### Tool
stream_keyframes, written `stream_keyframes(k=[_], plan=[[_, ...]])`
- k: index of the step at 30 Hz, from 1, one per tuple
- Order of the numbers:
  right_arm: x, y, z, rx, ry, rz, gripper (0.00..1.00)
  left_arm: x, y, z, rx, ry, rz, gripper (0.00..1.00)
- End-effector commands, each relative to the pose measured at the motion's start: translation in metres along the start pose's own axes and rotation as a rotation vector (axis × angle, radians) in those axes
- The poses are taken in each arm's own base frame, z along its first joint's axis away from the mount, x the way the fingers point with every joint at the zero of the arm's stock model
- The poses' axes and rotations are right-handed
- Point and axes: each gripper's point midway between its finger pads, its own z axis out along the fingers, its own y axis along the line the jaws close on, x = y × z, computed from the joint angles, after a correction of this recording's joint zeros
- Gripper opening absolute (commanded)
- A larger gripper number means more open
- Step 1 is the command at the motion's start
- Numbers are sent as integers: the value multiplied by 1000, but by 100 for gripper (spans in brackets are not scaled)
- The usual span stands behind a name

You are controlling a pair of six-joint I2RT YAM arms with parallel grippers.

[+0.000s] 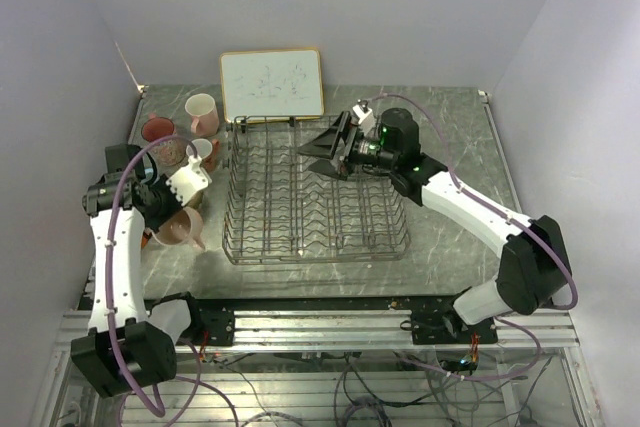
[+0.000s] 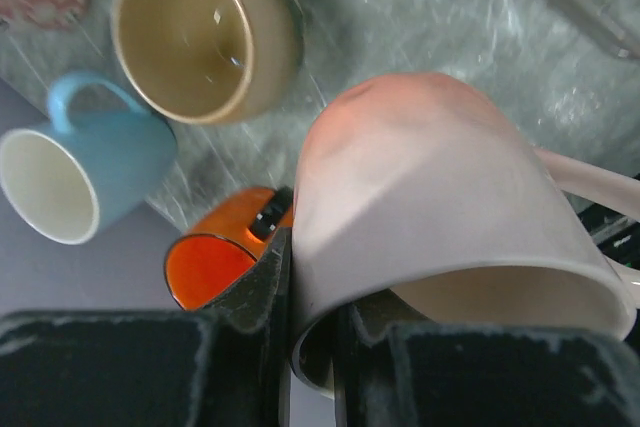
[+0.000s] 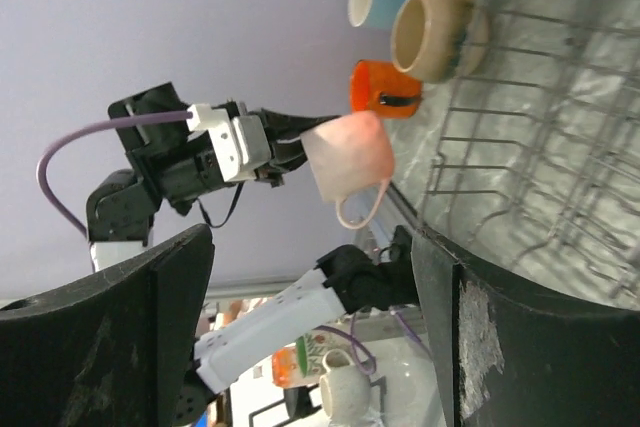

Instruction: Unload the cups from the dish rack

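Note:
My left gripper (image 2: 312, 327) is shut on the rim of a pale pink cup (image 2: 440, 197), one finger inside and one outside, holding it tilted above the table left of the dish rack (image 1: 315, 209). Below it stand an orange cup (image 2: 215, 262), a light blue cup (image 2: 80, 167) and a tan cup (image 2: 195, 37). The top view shows the held pink cup (image 1: 180, 229) at the left gripper (image 1: 172, 209). My right gripper (image 1: 325, 152) hovers over the rack's far side, open with nothing between its fingers (image 3: 120, 347), facing the pink cup (image 3: 350, 162).
More cups stand at the table's far left: a cream-pink one (image 1: 203, 112), a dark red one (image 1: 157, 128) and a patterned one (image 1: 170, 152). A wood-framed whiteboard (image 1: 272, 84) leans against the back wall behind the rack. Walls close in left and right.

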Motion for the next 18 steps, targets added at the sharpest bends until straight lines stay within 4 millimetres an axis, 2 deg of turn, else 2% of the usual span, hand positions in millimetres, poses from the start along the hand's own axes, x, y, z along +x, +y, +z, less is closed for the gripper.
stream_keyframes(k=[1,4,8,18], plan=[[-5,-28,-15,107,-27,-34,80,29,5,4,-58,131,43,7],[-11,-30,-21,135,-49,-48,80,41,1,23,-27,166,8,7],[-19,-33,-29,186,-87,-86,80,46,-7,44,20,166,-54,7],[-34,-50,-49,308,-171,-152,81,39,-23,82,73,153,-142,7]])
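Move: The left gripper already holds the pink-white cup; its bare spot on the counter lies about 4 cm back, 3 cm right and 13 cm below. The orange cup stands some 13 cm left and level with that hand, the tan cup about 10 cm ahead and 2 cm right, the rack's near left corner roughly 5 cm back and 14 cm right, all some 13 cm lower. From the right hand, the spot is about 31 cm left, 10 cm back, 25 cm below. Lower the left gripper about 9 cm, nearly straight down, towards the bare counter between the orange cup and the rack, keeping the pinch on the cup's rim and tipping the fingers some 15 degrees steeper. Meanwhile draw the open, empty right gripper roughly 5 cm right and 4 cm down over the rack, away from the cup, its fingers tilting downward. ##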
